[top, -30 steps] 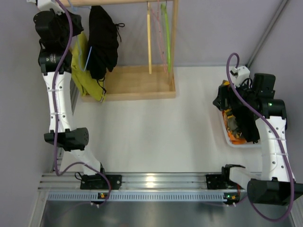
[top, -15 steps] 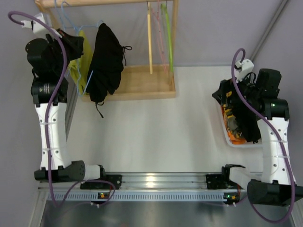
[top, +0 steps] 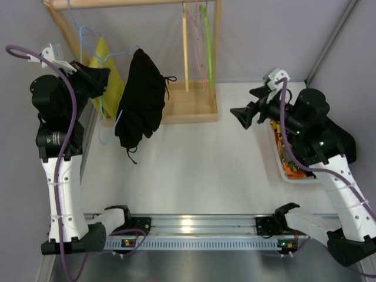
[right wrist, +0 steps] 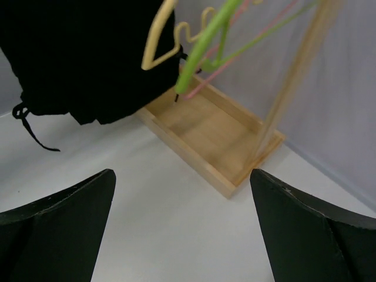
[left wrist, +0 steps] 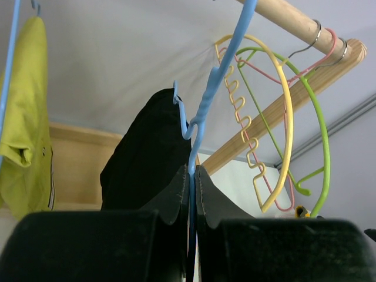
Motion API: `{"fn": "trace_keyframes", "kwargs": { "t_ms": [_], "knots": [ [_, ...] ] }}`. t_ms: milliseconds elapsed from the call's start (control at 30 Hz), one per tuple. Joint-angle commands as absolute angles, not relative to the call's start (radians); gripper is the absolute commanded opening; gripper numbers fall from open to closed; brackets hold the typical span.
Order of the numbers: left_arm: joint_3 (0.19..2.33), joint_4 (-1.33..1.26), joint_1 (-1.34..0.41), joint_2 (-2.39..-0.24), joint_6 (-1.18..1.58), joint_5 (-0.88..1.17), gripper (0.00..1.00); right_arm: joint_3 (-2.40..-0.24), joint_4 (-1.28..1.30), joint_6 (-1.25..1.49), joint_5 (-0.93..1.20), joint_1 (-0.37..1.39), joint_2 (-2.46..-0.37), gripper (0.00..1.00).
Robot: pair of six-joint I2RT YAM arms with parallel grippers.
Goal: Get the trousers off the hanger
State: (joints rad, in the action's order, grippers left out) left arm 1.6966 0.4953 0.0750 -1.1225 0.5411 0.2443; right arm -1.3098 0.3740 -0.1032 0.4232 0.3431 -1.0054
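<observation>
The black trousers (top: 141, 97) hang bunched on the thin light-blue wire hanger (top: 116, 55), in front of the wooden rack. My left gripper (top: 100, 79) is shut on the hanger's wire, just left of the trousers. In the left wrist view the blue hanger (left wrist: 230, 53) runs up from between my closed left gripper (left wrist: 192, 170), with the trousers (left wrist: 147, 153) behind it. My right gripper (top: 242, 114) is open and empty over the table, right of the trousers. The right wrist view shows my right gripper (right wrist: 182, 173) spread wide, the trousers (right wrist: 76, 53) far off at upper left.
The wooden rack has a top rail (top: 129, 3) and a base tray (top: 182, 103). Yellow, pink and green hangers (top: 202, 35) hang at its right. A yellow-green garment (top: 108, 64) hangs on another blue hanger at its left. A white bin (top: 285, 173) of orange things sits at the right.
My left arm has drawn the hanger and trousers to the right and toward the front of the rack. My right arm has swung left from the bin toward the table's middle.
</observation>
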Motion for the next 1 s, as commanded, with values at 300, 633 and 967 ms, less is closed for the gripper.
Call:
{"fn": "trace_keyframes", "kwargs": {
  "t_ms": [300, 633, 967],
  "knots": [
    [1.672, 0.489, 0.071, -0.994, 0.634, 0.270, 0.00, -1.437, 0.017, -0.327, 0.089, 0.954, -1.311, 0.99],
    [1.690, 0.526, 0.071, -0.976, 0.657, 0.278, 0.00, -1.577, -0.178, -0.321, 0.074, 1.146, -1.551, 0.99],
    [1.703, 0.526, 0.071, -0.974, 0.677, 0.313, 0.00, -1.578, -0.239, -0.377, 0.084, 1.164, -1.629, 0.99]
  ]
}}
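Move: The black trousers hang about 36 cm to the right hand's left, 7 cm farther out and some 5 cm lower. The yellow garment hangs beyond them, about 46 cm left of that hand, 15 cm ahead and slightly higher; the green hanger is nearer, roughly 17 cm ahead, 11 cm left and 8 cm up. From the left hand, shut on the blue hanger, the trousers lie about 14 cm straight ahead and 9 cm lower. The trousers on the blue hanger are drawn back about 5 cm by the left hand, which keeps its fingers shut on the wire. Meanwhile the right hand, fingers wide open, sweeps some 30 cm left and a little back towards them, easing off at the end; its wrist turns roughly 30 degrees, counter-clockwise and fingertips tipping up, to face the cloth. ##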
